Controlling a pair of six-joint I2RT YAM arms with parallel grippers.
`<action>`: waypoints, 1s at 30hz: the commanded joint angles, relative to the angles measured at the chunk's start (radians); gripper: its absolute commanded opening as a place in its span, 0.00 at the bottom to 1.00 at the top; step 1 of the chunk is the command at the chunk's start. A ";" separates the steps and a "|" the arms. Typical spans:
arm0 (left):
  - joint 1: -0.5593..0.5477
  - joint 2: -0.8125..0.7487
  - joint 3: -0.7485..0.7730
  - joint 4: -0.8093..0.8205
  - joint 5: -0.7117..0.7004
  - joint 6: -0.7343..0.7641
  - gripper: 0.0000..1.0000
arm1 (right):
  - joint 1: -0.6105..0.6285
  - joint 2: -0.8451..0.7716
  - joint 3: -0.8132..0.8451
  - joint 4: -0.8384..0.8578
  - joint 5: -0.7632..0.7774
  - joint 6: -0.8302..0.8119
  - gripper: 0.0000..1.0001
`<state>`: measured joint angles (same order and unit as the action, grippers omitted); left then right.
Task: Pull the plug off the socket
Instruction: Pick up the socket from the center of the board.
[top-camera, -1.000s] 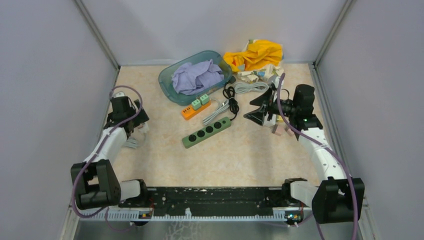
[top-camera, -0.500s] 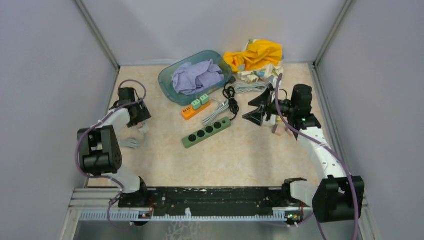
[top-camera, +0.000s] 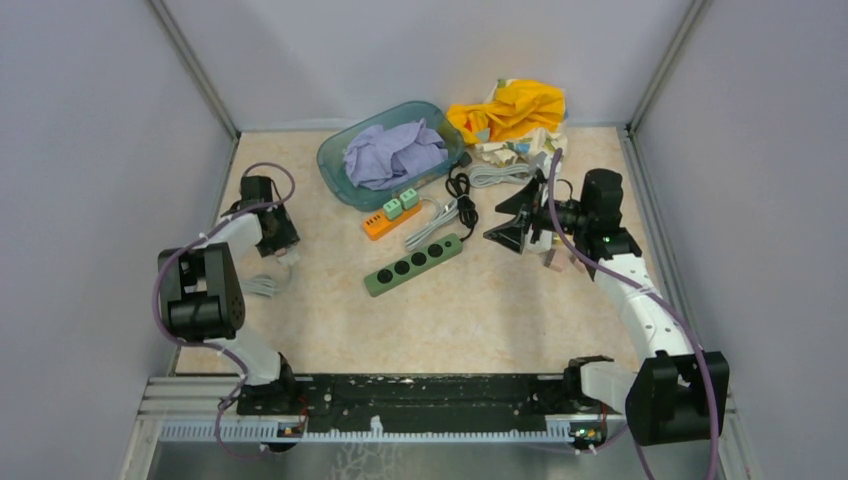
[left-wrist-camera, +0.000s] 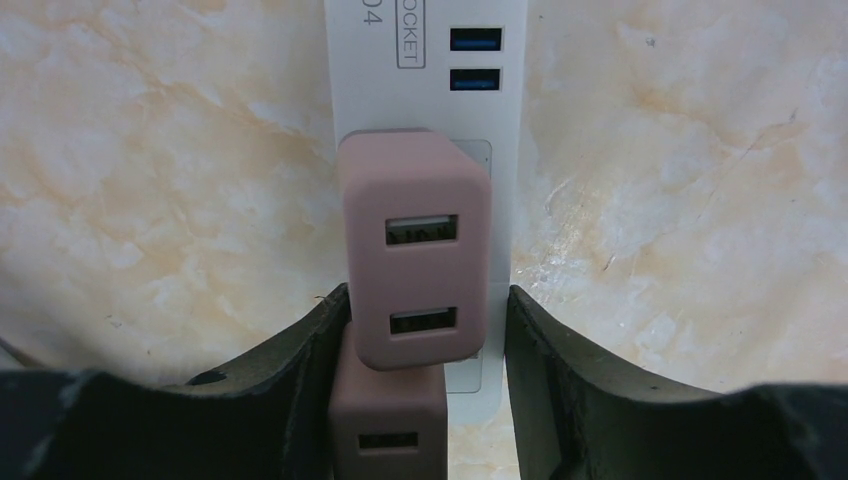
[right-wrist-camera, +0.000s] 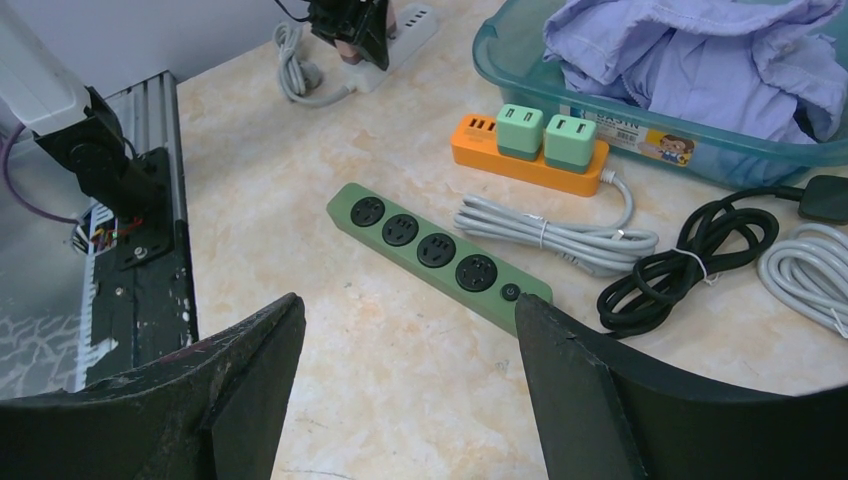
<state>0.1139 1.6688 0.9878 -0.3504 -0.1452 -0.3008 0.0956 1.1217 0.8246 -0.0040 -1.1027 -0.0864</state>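
A white socket strip (left-wrist-camera: 425, 90) lies on the marbled table at the far left, with two pink USB plugs pushed into it. My left gripper (left-wrist-camera: 428, 300) points steeply down over them. Its jaws straddle the upper plug (left-wrist-camera: 416, 262) and the nearer plug (left-wrist-camera: 388, 425). The left finger (left-wrist-camera: 300, 380) rests against the plugs, while a narrow gap shows before the right finger (left-wrist-camera: 560, 380). From above, the left gripper (top-camera: 272, 236) hides most of the strip. My right gripper (top-camera: 510, 225) hovers open at the right with nothing between its fingers (right-wrist-camera: 250, 370).
A green power strip (top-camera: 413, 264) lies mid-table. Behind it are an orange strip (top-camera: 380, 222) with two green plugs, coiled black (top-camera: 462, 195) and grey cables (top-camera: 500, 175), a teal tub (top-camera: 335, 165) of purple cloth, and a yellow cloth (top-camera: 510, 108). Grey walls enclose three sides.
The left arm lowered its gripper over the white strip, and its jaws narrowed around the pink plugs. The right arm barely moved.
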 joint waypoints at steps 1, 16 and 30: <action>0.003 -0.044 0.015 -0.008 0.018 0.020 0.12 | 0.006 -0.009 0.008 0.018 -0.005 -0.026 0.77; -0.001 -0.472 -0.212 0.096 0.389 0.146 0.00 | 0.007 -0.011 0.020 -0.016 0.014 -0.062 0.77; -0.157 -0.837 -0.401 0.204 0.623 0.060 0.00 | 0.007 0.008 0.022 -0.040 0.035 -0.100 0.77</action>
<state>0.0097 0.9001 0.6113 -0.2501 0.3862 -0.2142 0.0963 1.1225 0.8246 -0.0555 -1.0687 -0.1532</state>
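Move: The left hand already grips the white socket with its pink plugs, low over the table; the clear tabletop at front centre lies roughly 40 cm to its right and 23 cm back. The green socket sits about 36 cm to the hand's right and 7 cm back, the orange socket some 31 cm right and 8 cm ahead, the socket's grey cable coil 4 cm left and 12 cm back. From the right hand, that clear spot is around 20 cm left, 13 cm back and 27 cm below. The left hand, its fingers still shut on the sides of the white socket, first lifts it almost straight up, then keeps rising while swinging it to the right and back towards the clear front-centre tabletop and the green socket, in all about 12 cm up, 13 cm right and 8 cm back. On the way the wrist turns some 30 degrees clockwise and tips the fingers up from steeply down towards pointing forward. ##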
